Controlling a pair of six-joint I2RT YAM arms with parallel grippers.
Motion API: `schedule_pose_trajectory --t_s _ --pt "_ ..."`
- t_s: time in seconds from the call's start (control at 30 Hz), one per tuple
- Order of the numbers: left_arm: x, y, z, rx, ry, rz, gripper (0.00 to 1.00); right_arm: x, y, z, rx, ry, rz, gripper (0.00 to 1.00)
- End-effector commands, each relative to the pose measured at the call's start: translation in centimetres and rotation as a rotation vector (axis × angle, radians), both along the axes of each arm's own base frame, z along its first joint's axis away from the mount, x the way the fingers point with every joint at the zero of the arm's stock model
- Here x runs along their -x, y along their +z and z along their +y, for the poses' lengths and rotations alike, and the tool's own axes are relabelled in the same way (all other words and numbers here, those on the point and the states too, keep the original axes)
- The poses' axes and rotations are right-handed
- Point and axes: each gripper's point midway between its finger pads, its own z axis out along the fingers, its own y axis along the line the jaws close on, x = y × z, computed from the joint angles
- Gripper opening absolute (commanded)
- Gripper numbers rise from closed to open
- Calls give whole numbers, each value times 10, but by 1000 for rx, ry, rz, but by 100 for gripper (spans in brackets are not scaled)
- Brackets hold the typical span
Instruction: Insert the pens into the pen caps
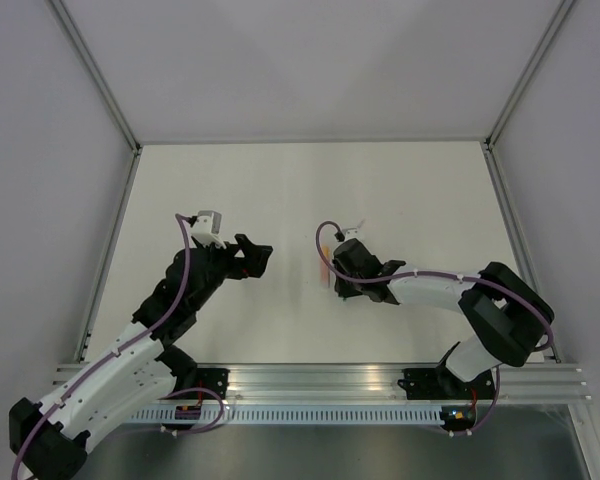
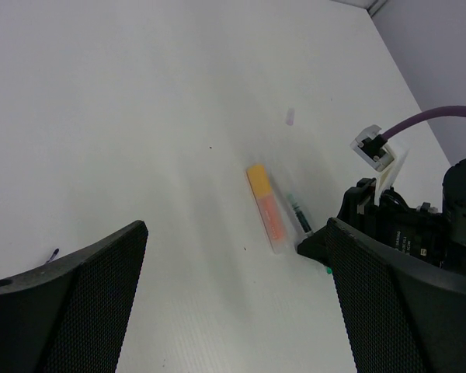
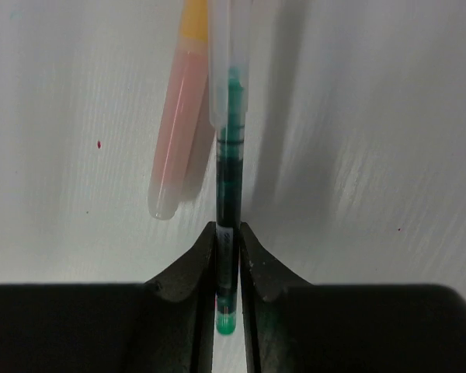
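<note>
My right gripper (image 3: 228, 233) is shut on the dark green pen (image 3: 230, 167), gripping it near its rear end low over the table. The pen's front end sits inside a clear pale cap (image 3: 227, 54). The orange-pink pen (image 3: 177, 132) lies just left of it, with an orange end (image 3: 194, 19). In the left wrist view the orange pen (image 2: 266, 206) and the green pen (image 2: 299, 216) lie side by side in front of the right gripper (image 2: 314, 242). My left gripper (image 2: 233, 311) is open and empty, hovering left of them. In the top view the left gripper (image 1: 258, 258) and the right gripper (image 1: 333, 285) flank the orange pen (image 1: 323, 262).
A small pale stub (image 2: 290, 116) lies alone on the white table (image 2: 140, 116), farther back than the pens. Grey walls and aluminium rails (image 1: 110, 230) border the table. The right arm's purple cable (image 2: 435, 118) arcs over its wrist.
</note>
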Motion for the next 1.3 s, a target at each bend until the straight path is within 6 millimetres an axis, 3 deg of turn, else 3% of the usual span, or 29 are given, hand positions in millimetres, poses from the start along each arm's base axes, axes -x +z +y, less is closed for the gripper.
schedule_pose_trajectory --t_s 0.0,0.43,0.53,0.57,0.63,0.67,0.7,0.73,0.77,0.83,1.07,1.27 --pt "0 5 5 -17 9 -34 99 0 -17 -24 104 -73 32 22" --pt "1 8 8 -14 18 -48 99 5 -15 -22 69 -62 41 27" --pt "1 7 8 -18 17 -47 99 2 1 -25 83 -54 17 31" --pt "0 6 8 -19 20 -46 99 -7 19 -25 73 -66 -29 31" --pt "-1 4 8 -26 23 -42 99 -12 37 -31 73 -78 -48 34" --pt "-2 4 10 -29 31 -42 99 -25 62 -32 36 -103 -99 35" --pt "-2 1 10 -34 34 -38 99 -30 72 -36 40 -105 -117 38" --pt "-3 2 11 -35 38 -42 99 -44 95 -34 17 -124 -167 39" --pt "-3 2 11 -37 38 -41 99 -58 104 -44 35 -173 -192 42" --pt "-4 0 13 -41 50 -43 99 -82 116 -46 48 -200 -199 42" --pt "-4 -3 15 -40 60 -48 98 -149 106 -54 95 -265 -171 43" --pt "-3 -3 13 -29 55 -44 98 -187 86 -59 106 -357 -115 43"
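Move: From the right hand, whose narrowly parted fingers still straddle the green end of the capped green pen at table height, the loose clear purple cap lies about 21 cm ahead and 5 cm right, 1 cm lower. The green pen's middle is some 4 cm ahead, barely left; the yellow-capped pink pen lies roughly 7 cm ahead and 4 cm left. From the left hand the purple cap is about 21 cm ahead, 25 cm right and 20 cm below. Forward, up and over goes the right hand: after lingering low while its already loosened fingers part further, it comes up clear of the green pen, arcs forward to some 13 cm higher, then sinks about 5 cm towards the purple cap. In all it gains about 17 cm forward with a slighter shift right, turning some 15 degrees clockwise, fingers ending not quite half open. ##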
